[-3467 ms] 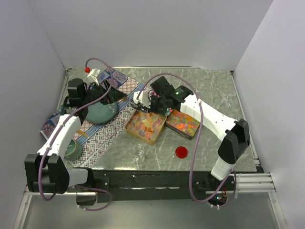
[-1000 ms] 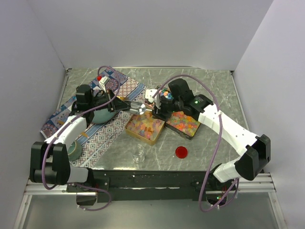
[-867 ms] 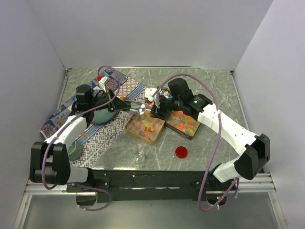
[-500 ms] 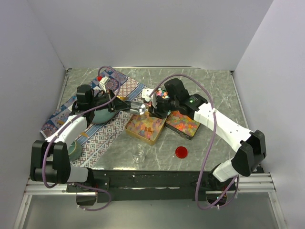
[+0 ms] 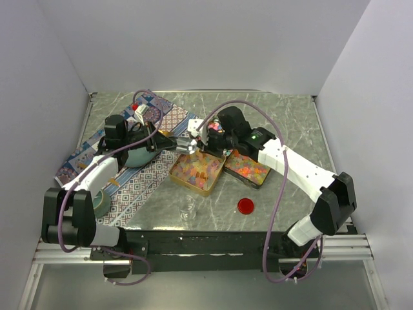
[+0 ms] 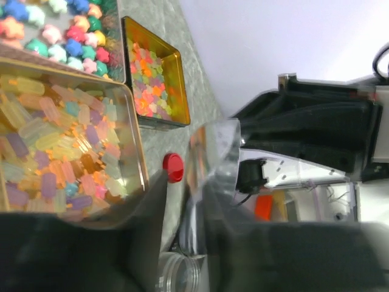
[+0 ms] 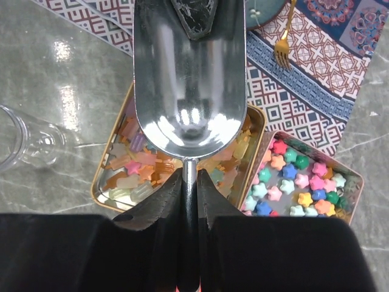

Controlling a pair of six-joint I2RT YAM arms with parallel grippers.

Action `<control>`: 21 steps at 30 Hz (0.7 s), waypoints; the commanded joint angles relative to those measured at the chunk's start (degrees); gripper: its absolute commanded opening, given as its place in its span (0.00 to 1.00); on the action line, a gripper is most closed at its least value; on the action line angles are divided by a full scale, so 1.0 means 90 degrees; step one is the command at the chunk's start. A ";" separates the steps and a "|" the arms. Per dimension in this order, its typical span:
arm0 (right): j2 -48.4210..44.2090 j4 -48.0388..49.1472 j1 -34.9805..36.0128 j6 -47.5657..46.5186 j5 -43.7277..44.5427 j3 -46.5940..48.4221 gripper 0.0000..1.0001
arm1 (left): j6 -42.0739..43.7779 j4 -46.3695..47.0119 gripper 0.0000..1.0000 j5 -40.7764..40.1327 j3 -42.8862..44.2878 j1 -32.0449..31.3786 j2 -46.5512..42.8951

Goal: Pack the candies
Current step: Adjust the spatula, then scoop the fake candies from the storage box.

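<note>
A shiny metal scoop [image 7: 189, 79] hangs empty over the gold tin of translucent yellow-pink candies [image 7: 137, 176]. My right gripper [image 7: 189, 179] is shut on the scoop's thin handle. My left gripper [image 6: 191, 182] reaches in from the other side, with one fingertip [image 7: 193, 15] inside the scoop's front lip. Its jaws stand slightly apart, and a strip of table shows between one finger and the scoop wall [image 6: 213, 158]. From above, both grippers meet at the scoop [image 5: 191, 145]. Pastel star candies [image 7: 304, 182] fill a second tin, and orange-red-yellow candies [image 6: 155, 79] fill a third tin [image 5: 246, 166].
A small clear glass jar [image 5: 188, 208] stands near the front edge, with a red disc [image 5: 245, 206] to its right. On the left, a patterned cloth [image 5: 139, 184] carries a teal bowl [image 5: 137, 154], and a gold fork [image 7: 282, 42] lies on it. A grey-green roll [image 5: 98, 201] sits at the far left.
My right gripper has shifted a little, still closed on the scoop's handle. My left jaws have nearly closed on the scoop's front lip.
</note>
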 commanded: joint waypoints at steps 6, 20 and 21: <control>-0.0375 -0.1360 -0.0462 -0.0786 0.0217 0.0494 0.00 | 0.1527 -0.1429 0.81 -0.1696 0.1447 0.0305 0.0030; -0.0190 -0.4772 -0.2239 -0.3990 0.3085 0.0884 0.00 | 0.3208 -0.1823 0.82 -0.2529 0.1265 0.0140 0.0050; -0.0160 -0.4957 -0.2298 -0.4174 0.3244 0.0923 0.00 | 0.3248 -0.1676 0.82 -0.2558 0.1100 0.0110 0.0040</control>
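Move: The spatula is already in both grippers: the left pinches the far end of its blade, with the spatula's middle some 10 cm to the right, level in height; the fork lies about 12 cm ahead and 5 cm left of that hand, 20 cm lower. For the right gripper, the orange candy tin lies about 18 cm right and 1 cm ahead, 20 cm down; the gold candy tin is nearly beneath, 1 cm back and 2 cm left, the star candy box 12 cm ahead and 7 cm right. Open the left gripper wide to let go of the blade, and draw it forward and left, about 9 cm in all, rising and then sinking again near the end. Keep the right fingers shut on the spatula's handle and carry it right some 20 cm towards the orange candy tin, sinking 4 cm while the wrist tips the fingers about 35 degrees further down. ##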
